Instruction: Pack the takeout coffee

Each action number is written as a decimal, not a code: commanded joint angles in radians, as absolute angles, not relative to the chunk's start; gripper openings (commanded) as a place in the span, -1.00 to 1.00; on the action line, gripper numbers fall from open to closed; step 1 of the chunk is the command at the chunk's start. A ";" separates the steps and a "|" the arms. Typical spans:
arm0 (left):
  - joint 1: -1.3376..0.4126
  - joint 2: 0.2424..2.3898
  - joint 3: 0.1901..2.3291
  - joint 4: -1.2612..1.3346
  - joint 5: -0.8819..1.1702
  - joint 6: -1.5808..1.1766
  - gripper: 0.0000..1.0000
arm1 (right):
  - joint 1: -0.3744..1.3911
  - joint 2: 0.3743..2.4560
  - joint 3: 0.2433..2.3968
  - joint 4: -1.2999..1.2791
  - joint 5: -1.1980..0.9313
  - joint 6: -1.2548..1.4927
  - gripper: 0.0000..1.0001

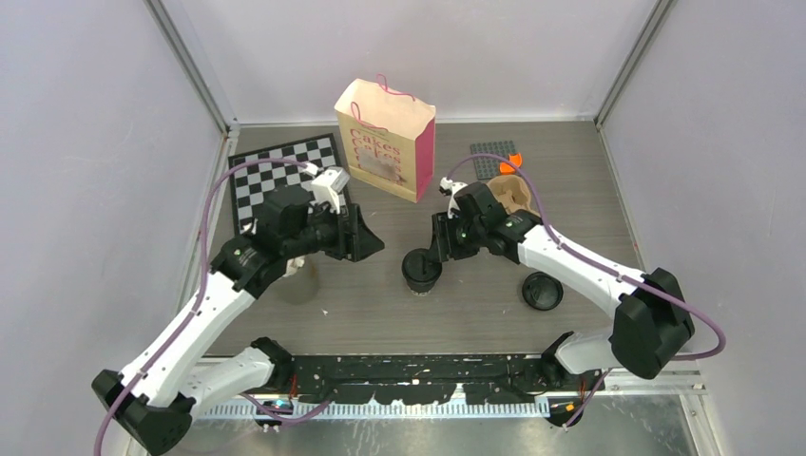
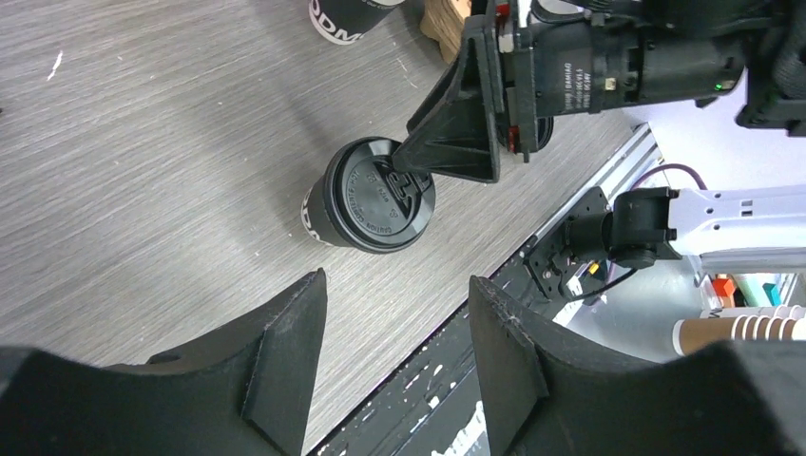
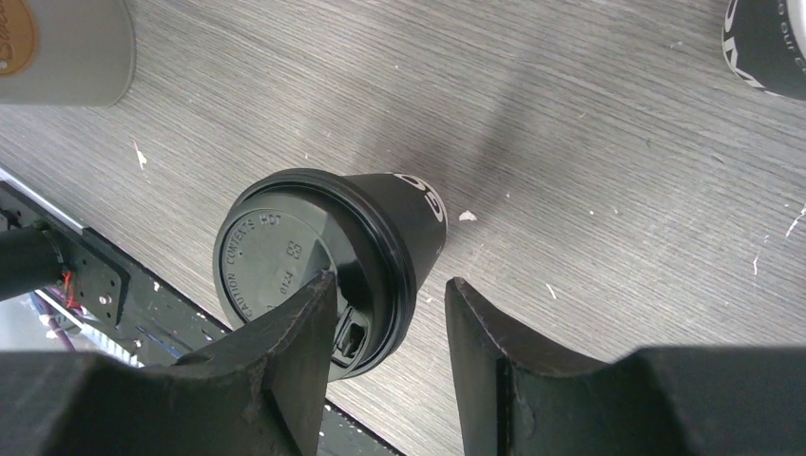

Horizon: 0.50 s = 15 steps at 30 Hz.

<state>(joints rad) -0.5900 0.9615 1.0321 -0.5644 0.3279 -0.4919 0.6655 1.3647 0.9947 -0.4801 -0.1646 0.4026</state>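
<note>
A black takeout coffee cup with its round lid on (image 1: pixel 421 270) stands at the table's middle, near the front. My right gripper (image 1: pixel 436 253) hovers over it, open. In the right wrist view one finger (image 3: pixel 285 332) lies over the lid (image 3: pixel 276 256), the other stands beside the cup's wall, and the rim sits in the gap with space left. My left gripper (image 1: pixel 369 241) is open and holds nothing; it hangs left of that cup (image 2: pixel 366 195). A loose black lid lies to the right. The right wrist view shows a black cup (image 3: pixel 765 47) at its top right corner.
A paper bag with pink sides (image 1: pixel 385 141) stands open at the back centre. A checkered board (image 1: pixel 276 171) lies at the back left. A brown cardboard carrier (image 1: pixel 514 190) sits behind the right arm. A grey cup (image 1: pixel 304 281) stands under the left arm. The black rail (image 1: pixel 409 372) runs along the front.
</note>
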 commanded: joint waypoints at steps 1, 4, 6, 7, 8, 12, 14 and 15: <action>-0.594 0.895 1.065 -0.643 0.278 -0.457 0.17 | 0.666 1.385 1.043 -0.467 -0.174 0.357 0.00; -0.594 0.867 1.050 -0.653 0.263 -0.454 0.19 | 0.666 1.402 1.051 -0.470 -0.172 0.339 -0.07; -0.594 0.847 1.038 -0.656 0.249 -0.463 0.19 | 0.666 1.412 1.058 -0.476 -0.171 0.332 -0.14; -0.594 0.839 1.031 -0.653 0.249 -0.467 0.19 | 0.667 1.414 1.060 -0.475 -0.170 0.330 -0.18; -0.594 0.830 1.023 -0.651 0.249 -0.470 0.19 | 0.666 1.414 1.060 -0.473 -0.170 0.329 -0.22; -0.593 0.797 1.005 -0.653 0.236 -0.474 0.19 | 0.666 1.403 1.063 -0.449 -0.155 0.332 -0.44; -0.593 0.784 0.999 -0.660 0.221 -0.471 0.19 | 0.666 1.403 1.068 -0.440 -0.140 0.328 -0.51; -0.592 0.779 0.997 -0.662 0.215 -0.471 0.19 | 0.666 1.404 1.074 -0.437 -0.131 0.328 -0.53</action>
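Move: The lidded coffee cup's middle is about 3 cm left of the right hand, 2 cm back and 6 cm below, with the lid's rim already at its fingertips. From that hand the open cup stands some 11 cm ahead and 7 cm right, the cup carrier about 12 cm ahead and 18 cm right, and the spare lid 22 cm right and 4 cm back. From the left hand, the lidded cup is roughly 6 cm ahead, 10 cm right and 18 cm below. The lid's far right edge, beside its sip tab, is taken between the right fingers, which close from about half open to a third and seem to pinch it, one finger over the lid's top and the other outside the rim; that hand barely shifts, under 1 cm forward and left. Meanwhile the left hand, empty and half open, draws some 3 cm left and 2 cm back, away from the cup. ##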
